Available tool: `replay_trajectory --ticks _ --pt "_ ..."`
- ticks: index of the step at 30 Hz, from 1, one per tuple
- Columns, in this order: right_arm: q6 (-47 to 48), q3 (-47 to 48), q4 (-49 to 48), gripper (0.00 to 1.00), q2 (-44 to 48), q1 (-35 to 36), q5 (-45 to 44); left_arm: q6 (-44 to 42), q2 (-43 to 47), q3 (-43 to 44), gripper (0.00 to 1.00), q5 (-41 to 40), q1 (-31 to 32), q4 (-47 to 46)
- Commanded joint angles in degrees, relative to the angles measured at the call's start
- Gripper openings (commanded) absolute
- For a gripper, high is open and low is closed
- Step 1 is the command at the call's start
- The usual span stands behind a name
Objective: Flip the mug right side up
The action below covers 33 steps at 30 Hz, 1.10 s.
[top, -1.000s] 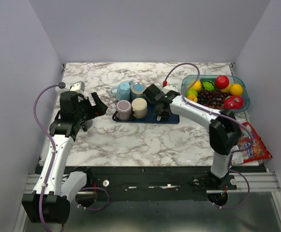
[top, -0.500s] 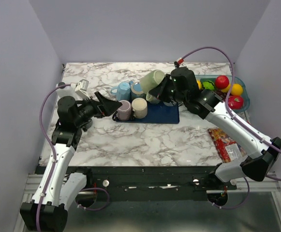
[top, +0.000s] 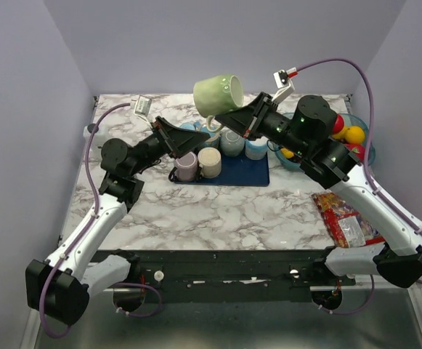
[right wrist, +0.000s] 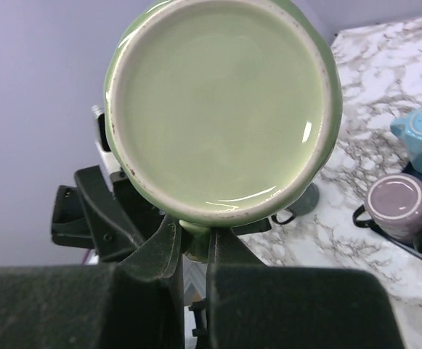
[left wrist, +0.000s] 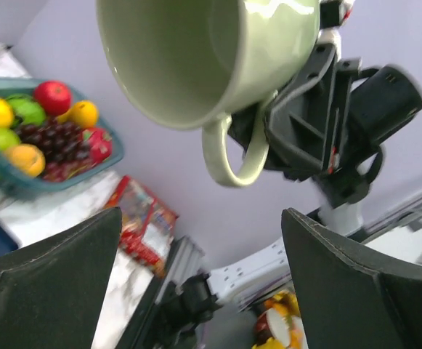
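Observation:
The green mug (top: 216, 93) hangs high above the table, lying on its side with its mouth toward the left and its handle (top: 212, 123) pointing down. My right gripper (top: 230, 121) is shut on that handle. In the right wrist view the mug's flat base (right wrist: 218, 109) fills the frame above my right gripper (right wrist: 194, 236). My left gripper (top: 168, 134) is raised just left of and below the mug, open and holding nothing. The left wrist view looks into the mug's mouth (left wrist: 211, 51) from below, with my left gripper (left wrist: 202, 214) spread wide under the handle (left wrist: 232, 153).
Below the mug a dark blue tray (top: 250, 171) carries a purple mug (top: 186, 163), a cream mug (top: 209, 161) and pale blue mugs (top: 232, 142). A fruit bowl (top: 356, 145) stands at the back right, partly behind the right arm. A snack packet (top: 345, 222) lies at the right.
The right arm has lifted the green mug up off the tray and leftward, tipping it onto its side. The left arm has risen and reached toward it, still open.

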<state>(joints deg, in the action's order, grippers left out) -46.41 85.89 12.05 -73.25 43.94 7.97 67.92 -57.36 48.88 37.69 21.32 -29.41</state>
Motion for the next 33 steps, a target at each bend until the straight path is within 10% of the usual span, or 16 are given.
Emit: replay_trajectory --ticks 1,9,26,33 --pt "0.27 0.95 -9.94 0.0 2.59 0.53 4.77 11.43 -3.8 1.3 0.99 -1.75 1.18 -18.37" --pt "0.62 0.16 -11.52 0.0 2.68 0.44 6.53 15.75 -9.43 6.05 0.92 -2.71 4.08 -21.22" --pt "0.71 -2.39 -11.53 0.0 3.99 0.44 6.8 18.74 -10.84 4.73 0.28 -3.59 4.17 -25.43" --pt "1.15 -3.53 -11.53 0.0 4.79 0.44 6.97 19.62 -10.93 3.77 0.16 -3.68 4.17 -27.02"
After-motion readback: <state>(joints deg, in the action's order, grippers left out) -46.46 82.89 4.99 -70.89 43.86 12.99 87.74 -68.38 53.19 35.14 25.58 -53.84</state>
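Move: The green mug lies on its side in the air, handle still pinched by the right fingers; its body is about 6 cm ahead of the right hand and 1 cm above it. From the open left hand the body sits roughly 8 cm ahead, 4 cm right and 5 cm up, the handle about 2 cm ahead, 3 cm right and 4 cm up. Far below, some 36 cm under the left hand, stand the cream mug, 13 cm ahead and 4 cm right, and the purple mug, 13 cm ahead and 4 cm left. The green mug's handle is what the left hand comes up to: it rises about 6 cm, edging 2 cm right, while its fingertips tilt up some 15 degrees, and its wide-open fingers then close to under half and pinch the handle. The right hand keeps its grip, easing about 2 cm up and 2 cm back. ##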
